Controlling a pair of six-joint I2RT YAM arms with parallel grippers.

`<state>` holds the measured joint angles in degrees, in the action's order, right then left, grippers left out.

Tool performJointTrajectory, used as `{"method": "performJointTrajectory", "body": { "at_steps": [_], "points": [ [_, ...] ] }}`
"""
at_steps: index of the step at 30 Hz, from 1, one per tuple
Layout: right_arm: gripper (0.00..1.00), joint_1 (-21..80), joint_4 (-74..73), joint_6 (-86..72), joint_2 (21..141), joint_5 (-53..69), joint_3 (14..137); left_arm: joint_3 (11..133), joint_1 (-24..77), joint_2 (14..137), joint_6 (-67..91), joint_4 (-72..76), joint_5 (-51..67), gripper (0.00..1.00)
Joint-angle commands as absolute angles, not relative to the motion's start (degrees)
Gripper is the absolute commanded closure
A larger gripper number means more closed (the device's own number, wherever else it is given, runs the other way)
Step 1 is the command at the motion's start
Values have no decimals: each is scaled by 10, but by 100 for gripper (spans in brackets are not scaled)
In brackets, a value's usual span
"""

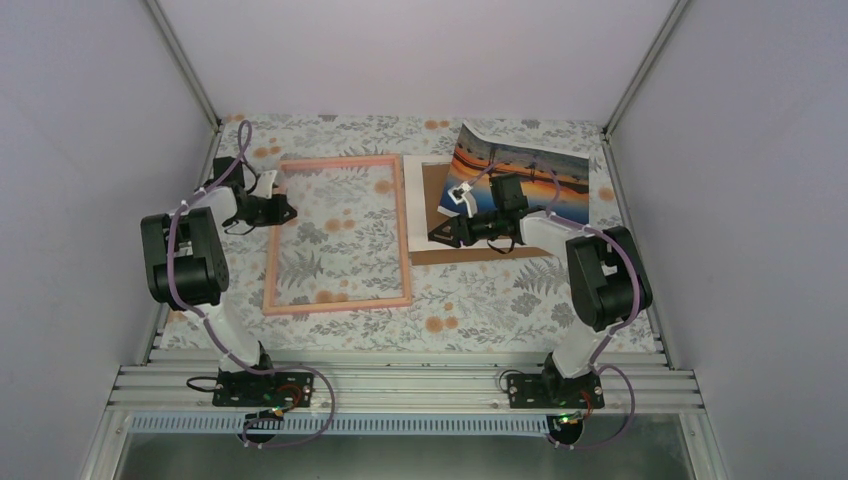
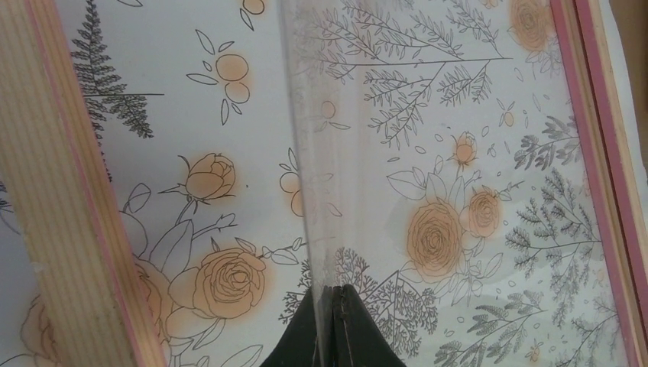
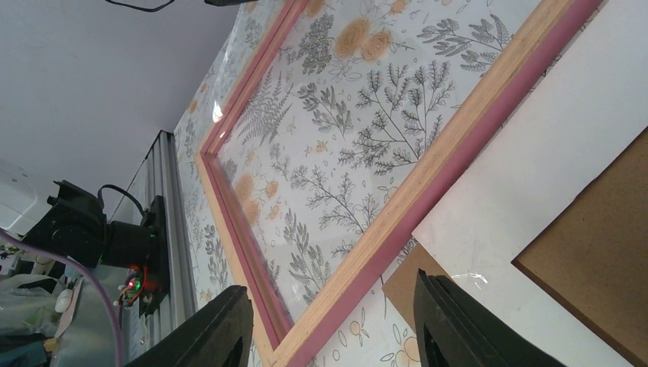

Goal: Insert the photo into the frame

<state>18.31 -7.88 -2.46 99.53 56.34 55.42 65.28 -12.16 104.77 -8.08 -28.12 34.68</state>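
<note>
The pink frame [image 1: 337,232] lies flat on the floral table, left of centre. A clear pane's edge [image 2: 309,153] rises from its middle into my left gripper [image 2: 334,306], which is shut on it by the frame's far left side [image 1: 283,212]. The photo [image 1: 525,172], an orange sunset print with one corner curled up, rests at the back right, partly under my right arm. My right gripper [image 1: 446,236] hangs open just right of the frame. In the right wrist view its fingers [image 3: 221,329] straddle the frame's near corner [image 3: 359,260] with nothing held.
A white mat [image 1: 417,200] and a brown backing board [image 1: 432,190] lie between the frame and the photo. Both also show in the right wrist view, mat [image 3: 550,153] and board [image 3: 596,252]. Grey walls enclose three sides; a metal rail [image 1: 400,385] runs along the near edge.
</note>
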Motion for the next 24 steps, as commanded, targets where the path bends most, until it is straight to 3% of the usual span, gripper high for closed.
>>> {"method": "performJointTrajectory", "body": {
  "at_steps": [1,17,19,24],
  "points": [
    [47,189,-52,-32,1013,577,551,647,-119,1071,-63,-258,380,97],
    [47,195,-52,-33,1023,577,555,637,-85,1069,-41,-230,317,95],
    [47,195,-52,-32,1023,576,555,633,-79,1063,-42,-231,303,91],
    [47,196,-52,-32,1022,573,556,624,-67,1045,-41,-236,264,71]
  ]
}}
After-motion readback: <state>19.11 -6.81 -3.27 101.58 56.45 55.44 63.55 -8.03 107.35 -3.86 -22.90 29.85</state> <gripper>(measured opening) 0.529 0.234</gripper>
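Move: The left hand pinches the left edge of the clear sheet over the frame, whose middle lies about 10 cm to the right, 4 cm back and 4 cm below. The frame's left bar has its middle some 4 cm left and 4 cm back, its right bar's about 24 cm right and 4 cm back. The photo lies roughly 50 cm right and 12 cm ahead. From the right hand, the frame's middle is about 23 cm left, 4 cm ahead and 9 cm below. Down and to the right, the left hand takes the clear sheet's pinched edge about 1.5 cm across towards the frame's middle while sinking towards the table. With the sideways travel over, the fingers begin to open and let go of the edge just inside the left bar, the hand still sinking to some 2.5 cm in all. ##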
